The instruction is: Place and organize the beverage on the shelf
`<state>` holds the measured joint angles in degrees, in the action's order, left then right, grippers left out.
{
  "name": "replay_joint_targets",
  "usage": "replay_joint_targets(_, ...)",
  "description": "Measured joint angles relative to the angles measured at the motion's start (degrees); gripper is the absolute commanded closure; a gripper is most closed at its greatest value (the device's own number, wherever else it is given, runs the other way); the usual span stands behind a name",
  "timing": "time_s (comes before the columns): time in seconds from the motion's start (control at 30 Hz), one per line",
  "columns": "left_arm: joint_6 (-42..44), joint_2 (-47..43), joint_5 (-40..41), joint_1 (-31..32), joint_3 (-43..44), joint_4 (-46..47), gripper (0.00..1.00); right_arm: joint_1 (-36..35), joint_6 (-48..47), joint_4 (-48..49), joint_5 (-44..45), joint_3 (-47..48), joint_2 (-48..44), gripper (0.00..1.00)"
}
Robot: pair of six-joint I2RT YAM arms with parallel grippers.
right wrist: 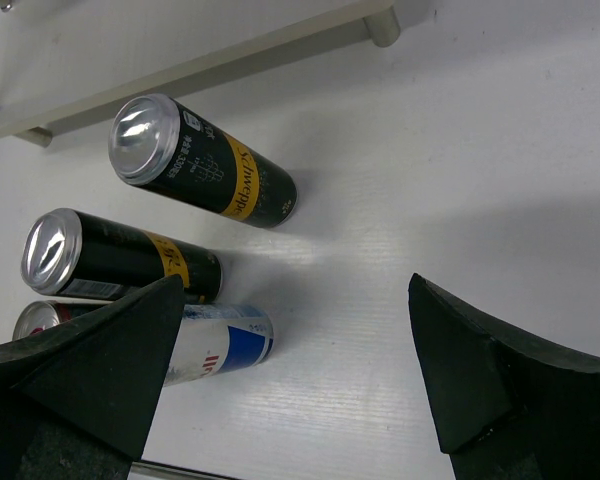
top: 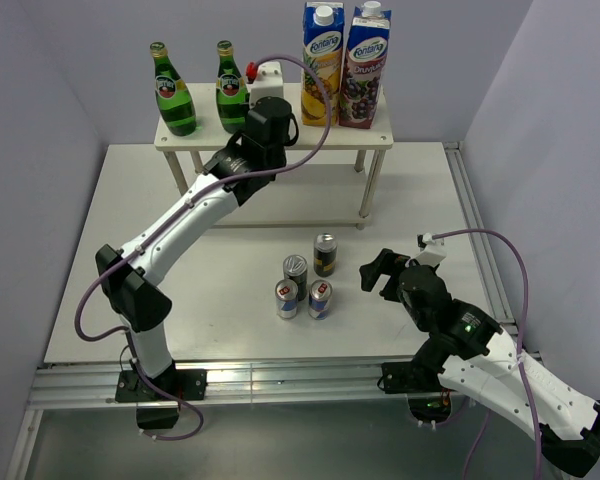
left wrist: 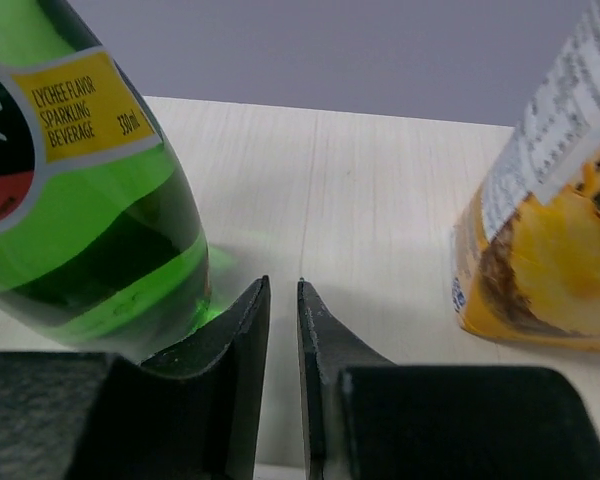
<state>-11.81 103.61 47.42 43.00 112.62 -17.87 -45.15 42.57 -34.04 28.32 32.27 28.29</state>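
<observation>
Two green glass bottles [top: 171, 95] [top: 230, 93] stand on the left of the shelf's top board [top: 372, 136]. My left gripper [left wrist: 283, 285] is over that board, just right of the second bottle [left wrist: 90, 200], shut with nothing between its fingers. On the table in front of the shelf stand two dark slim cans [top: 295, 272] [top: 325, 254] and two blue-silver cans [top: 286, 298] [top: 320, 298]. My right gripper [top: 380, 272] hovers low to their right, open and empty [right wrist: 296, 290]. The nearest blue-silver can [right wrist: 220, 345] lies by its left finger.
Two juice cartons [top: 322, 62] [top: 366, 68] occupy the right of the top board; the yellow one [left wrist: 550, 230] is right of my left gripper. A white part with a red knob [top: 268, 80] is mounted on the left wrist. The shelf's lower board [top: 310, 195] is bare.
</observation>
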Motion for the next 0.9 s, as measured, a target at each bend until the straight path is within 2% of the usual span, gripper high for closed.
replay_joint_targets(0.63,0.0,0.5,-1.5,-5.7,-0.3,0.5,0.79,0.0,0.0,0.0,0.1,0.0,-0.3,0.00)
replay_joint_targets(0.9,-0.1,0.3,-1.7,-7.1,-3.5,1.9,0.74,0.0,0.0,0.0,0.2,0.0,-0.3,0.00)
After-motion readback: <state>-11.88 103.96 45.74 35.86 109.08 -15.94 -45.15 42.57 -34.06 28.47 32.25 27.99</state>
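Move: The nearer green bottle stands on the shelf about 6 cm to the left hand's left and 2 cm ahead, its middle some 4 cm higher. Level with that bottle, the outer green bottle is about 10 cm farther left, while the pineapple juice carton is roughly 10 cm right of the hand and 3 cm ahead. From the right hand, the nearer bottle lies about 27 cm ahead, 29 cm left and 27 cm up. The nearly shut left hand sweeps 5 cm left, 3 cm forward, finally dipping 2 cm, pushing the nearer bottle sideways. ##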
